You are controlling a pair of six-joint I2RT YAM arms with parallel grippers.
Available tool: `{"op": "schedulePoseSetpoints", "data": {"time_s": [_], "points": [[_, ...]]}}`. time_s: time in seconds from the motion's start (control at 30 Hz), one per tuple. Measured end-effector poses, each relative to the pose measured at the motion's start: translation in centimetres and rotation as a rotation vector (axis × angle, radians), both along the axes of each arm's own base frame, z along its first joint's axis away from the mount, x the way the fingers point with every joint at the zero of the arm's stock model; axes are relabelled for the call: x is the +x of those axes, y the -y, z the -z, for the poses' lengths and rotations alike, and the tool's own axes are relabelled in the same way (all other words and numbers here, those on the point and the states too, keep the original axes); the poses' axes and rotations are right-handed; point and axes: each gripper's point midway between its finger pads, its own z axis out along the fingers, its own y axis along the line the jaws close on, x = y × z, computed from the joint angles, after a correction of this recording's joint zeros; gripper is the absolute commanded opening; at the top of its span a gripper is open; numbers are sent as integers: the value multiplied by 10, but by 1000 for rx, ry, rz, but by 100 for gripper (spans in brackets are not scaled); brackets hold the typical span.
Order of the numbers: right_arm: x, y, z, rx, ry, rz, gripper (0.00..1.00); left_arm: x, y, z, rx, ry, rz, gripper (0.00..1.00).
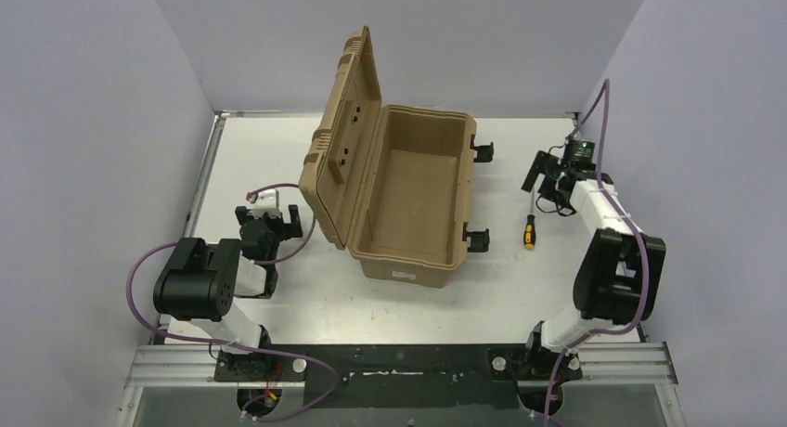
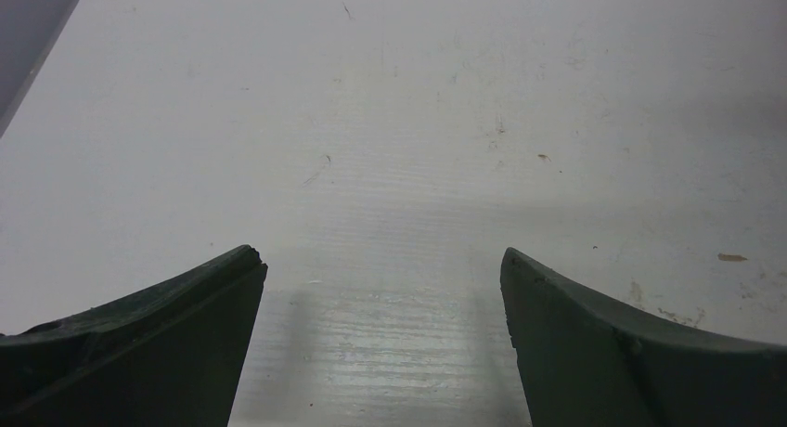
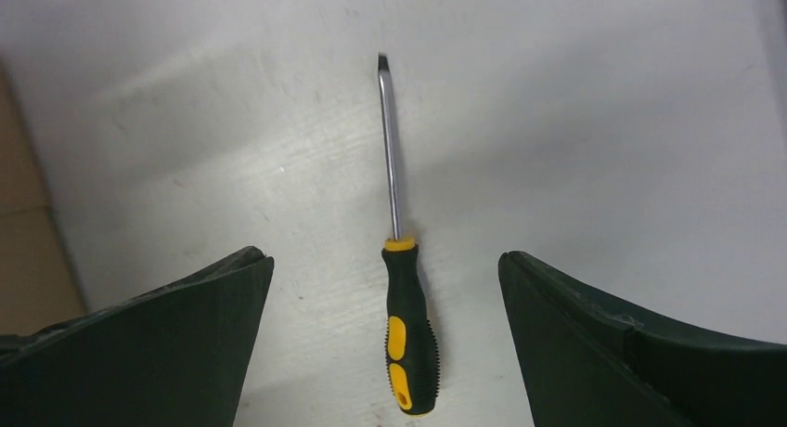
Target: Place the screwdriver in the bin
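Observation:
The screwdriver point(image 1: 530, 230) lies flat on the white table just right of the bin point(image 1: 408, 262), its yellow and black handle toward the near edge. The tan bin stands open, its ribbed lid point(image 1: 343, 139) raised on the left, and nothing shows inside. My right gripper point(image 1: 546, 187) hovers open above the screwdriver. In the right wrist view the screwdriver point(image 3: 408, 329) lies lengthwise between the spread jaws of the right gripper point(image 3: 382, 257), touching neither finger. My left gripper point(image 1: 269, 221) sits low, left of the bin. In its own wrist view the left gripper point(image 2: 380, 255) is open over bare table.
Two black latches point(image 1: 481, 150) point(image 1: 477, 239) stick out from the bin's right side, toward the screwdriver. A tan strip of the bin wall point(image 3: 19, 213) shows at the left edge of the right wrist view. Grey walls enclose the table at the left, back and right.

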Motion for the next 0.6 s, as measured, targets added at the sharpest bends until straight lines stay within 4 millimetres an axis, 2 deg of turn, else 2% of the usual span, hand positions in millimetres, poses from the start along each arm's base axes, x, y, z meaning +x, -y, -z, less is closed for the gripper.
{"op": "schedulePoseSetpoints", "data": {"time_s": [0.07, 0.17, 0.3, 0.37, 0.47, 0.57, 0.6], "points": [[-5, -4, 32, 24, -121, -29, 93, 0, 0, 0, 0, 0, 0, 97], [-22, -9, 70, 56, -266, -49, 91, 0, 0, 0, 0, 0, -1, 97], [-42, -16, 90, 74, -355, -71, 82, 0, 0, 0, 1, 0, -1, 97], [-48, -18, 95, 74, -370, -79, 67, 0, 0, 0, 0, 0, -1, 97], [-59, -19, 106, 62, -406, -95, 34, 0, 0, 0, 0, 0, -1, 97], [-59, -18, 107, 42, -410, -110, 0, 0, 0, 0, 1, 0, -1, 97], [-59, -17, 107, 37, -410, -107, 0, 0, 0, 0, 0, 0, -1, 97]]}}
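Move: The screwdriver's handle lies roughly 6 cm back and 2 cm to the left of the right hand and about 11 cm below it, its shaft pointing forward. From that hand the bin's middle is some 29 cm left, 2 cm ahead and 5 cm lower, and its front latch about 14 cm left and 7 cm back. From the idle left hand the handle lies some 63 cm right, 5 cm back and 4 cm lower. The right hand drops about 11 cm onto the screwdriver's handle, fast at first and then easing, while drawing back some 6 cm and edging slightly left, with the fingers tipping about 25 degrees further down towards the table. Wide open for most of the descent, its fingers close late, one pad on each side of the handle, and pinch it about midway along while the hand comes nearly to rest. ##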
